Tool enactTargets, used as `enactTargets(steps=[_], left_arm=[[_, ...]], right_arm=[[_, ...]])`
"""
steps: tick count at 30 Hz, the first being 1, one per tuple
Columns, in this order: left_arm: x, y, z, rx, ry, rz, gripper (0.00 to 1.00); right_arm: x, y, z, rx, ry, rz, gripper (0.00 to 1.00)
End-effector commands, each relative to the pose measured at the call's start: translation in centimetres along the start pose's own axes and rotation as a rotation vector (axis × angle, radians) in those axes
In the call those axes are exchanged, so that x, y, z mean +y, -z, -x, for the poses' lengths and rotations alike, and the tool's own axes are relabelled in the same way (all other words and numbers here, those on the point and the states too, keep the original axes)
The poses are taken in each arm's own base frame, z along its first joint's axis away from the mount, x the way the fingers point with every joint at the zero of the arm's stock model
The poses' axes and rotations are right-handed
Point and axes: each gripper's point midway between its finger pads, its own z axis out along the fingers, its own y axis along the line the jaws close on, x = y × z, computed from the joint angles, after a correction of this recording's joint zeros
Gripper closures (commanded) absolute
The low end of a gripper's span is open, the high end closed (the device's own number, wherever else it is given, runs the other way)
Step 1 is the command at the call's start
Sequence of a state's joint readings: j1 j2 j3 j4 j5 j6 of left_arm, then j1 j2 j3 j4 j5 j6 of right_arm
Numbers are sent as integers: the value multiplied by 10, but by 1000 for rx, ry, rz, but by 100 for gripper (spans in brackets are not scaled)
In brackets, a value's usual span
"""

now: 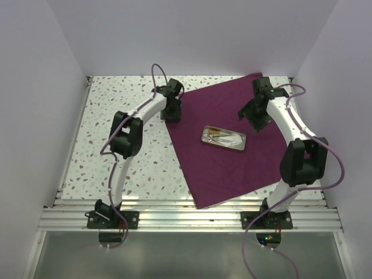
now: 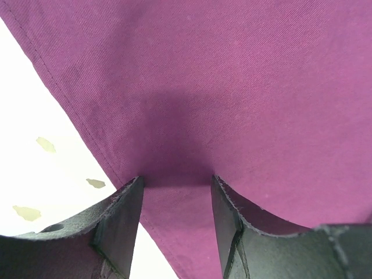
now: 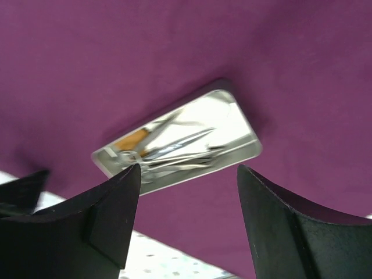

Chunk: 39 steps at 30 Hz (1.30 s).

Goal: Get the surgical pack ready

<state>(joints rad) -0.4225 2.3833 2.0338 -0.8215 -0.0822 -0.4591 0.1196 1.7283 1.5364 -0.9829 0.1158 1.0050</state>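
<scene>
The plum-purple cloth of the surgical pack lies spread flat like a diamond on the table. A small shiny steel tray sits at its centre, holding scissors-like instruments and an orange strip. My left gripper is down at the cloth's left edge. In the left wrist view it is open, its fingertips resting on the flat cloth just inside the hem. My right gripper hovers over the cloth's right part. It stands wide open and empty, with the tray beyond it.
The speckled white table shows to the left of the cloth and along the back. White walls close in the left, right and back sides. An aluminium rail carrying both arm bases runs along the near edge.
</scene>
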Motion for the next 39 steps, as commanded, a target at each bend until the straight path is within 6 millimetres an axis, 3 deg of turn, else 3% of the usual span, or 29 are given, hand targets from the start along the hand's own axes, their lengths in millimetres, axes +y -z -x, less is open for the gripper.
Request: enactTargets(steps=[1, 6, 8, 9, 10, 11, 12, 14, 15, 17, 18, 20, 21, 23, 24, 27, 31, 39], left_arm=[[48, -22, -34, 102, -107, 227, 45], [74, -32, -52, 159, -136, 355, 45], [95, -34, -73, 240, -105, 395, 45], [99, -33, -72, 245, -79, 393, 45], [110, -35, -88, 290, -65, 406, 46], [116, -28, -88, 283, -37, 401, 46], [132, -28, -107, 330, -11, 417, 46], [145, -17, -102, 290, 23, 419, 46], [163, -13, -115, 322, 45, 445, 46], [175, -1, -116, 305, 80, 443, 46], [188, 3, -134, 345, 100, 452, 46], [196, 13, -138, 326, 122, 450, 46], [202, 16, -154, 356, 127, 459, 46], [203, 25, -158, 346, 144, 456, 46], [202, 26, -173, 375, 148, 449, 46], [197, 39, -188, 382, 182, 418, 46], [187, 65, -176, 303, 229, 362, 46], [177, 101, -148, 214, 272, 320, 45]], right_arm=[[-33, 6, 4, -50, 178, -100, 29], [-35, -3, 3, -34, 224, -111, 29], [-37, -9, 4, -29, 251, -126, 28], [-37, -10, 5, -31, 261, -130, 28], [-37, -12, 8, -35, 286, -134, 29], [-37, -13, 10, -40, 302, -137, 28], [-37, -18, 10, -33, 317, -141, 28], [-31, -21, 10, -10, 385, -119, 28], [-31, -25, 9, 8, 409, -125, 28], [-26, -29, 6, 35, 490, -88, 28], [-22, -31, 2, 58, 514, -54, 28], [-15, -35, -5, 85, 587, -4, 28], [-9, -34, -14, 124, 622, 49, 28], [1, -36, -24, 156, 642, 96, 28], [9, -33, -33, 183, 669, 148, 28], [33, -28, -58, 209, 768, 221, 27], [66, -31, -100, 273, 868, 277, 27], [78, -58, -112, 293, 877, 219, 29]])
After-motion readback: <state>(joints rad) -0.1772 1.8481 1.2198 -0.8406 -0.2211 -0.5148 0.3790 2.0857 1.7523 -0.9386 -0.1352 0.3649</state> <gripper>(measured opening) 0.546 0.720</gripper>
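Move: The left hand's fingertips stand down at the purple cloth; the cloth's far left corner lies about 9 cm ahead and 5 cm left of them, at their level. From that hand the instrument tray lies some 23 cm to the right and 11 cm back. The right hand, empty and high, has the tray roughly 10 cm left, 2 cm back and 13 cm below, and the cloth corner some 39 cm left and 18 cm ahead. Leftward and back along the table, the left hand drags the cloth by its far left part with parted fingertips bearing down on it, about 18 cm left while already drawing back, then straight back, some 16 cm in all, turning about 20 degrees counter-clockwise. The right hand, fingers open, dips towards the tray's level while rolling some 55 degrees counter-clockwise, then sweeps about 14 cm left beside the tray. ##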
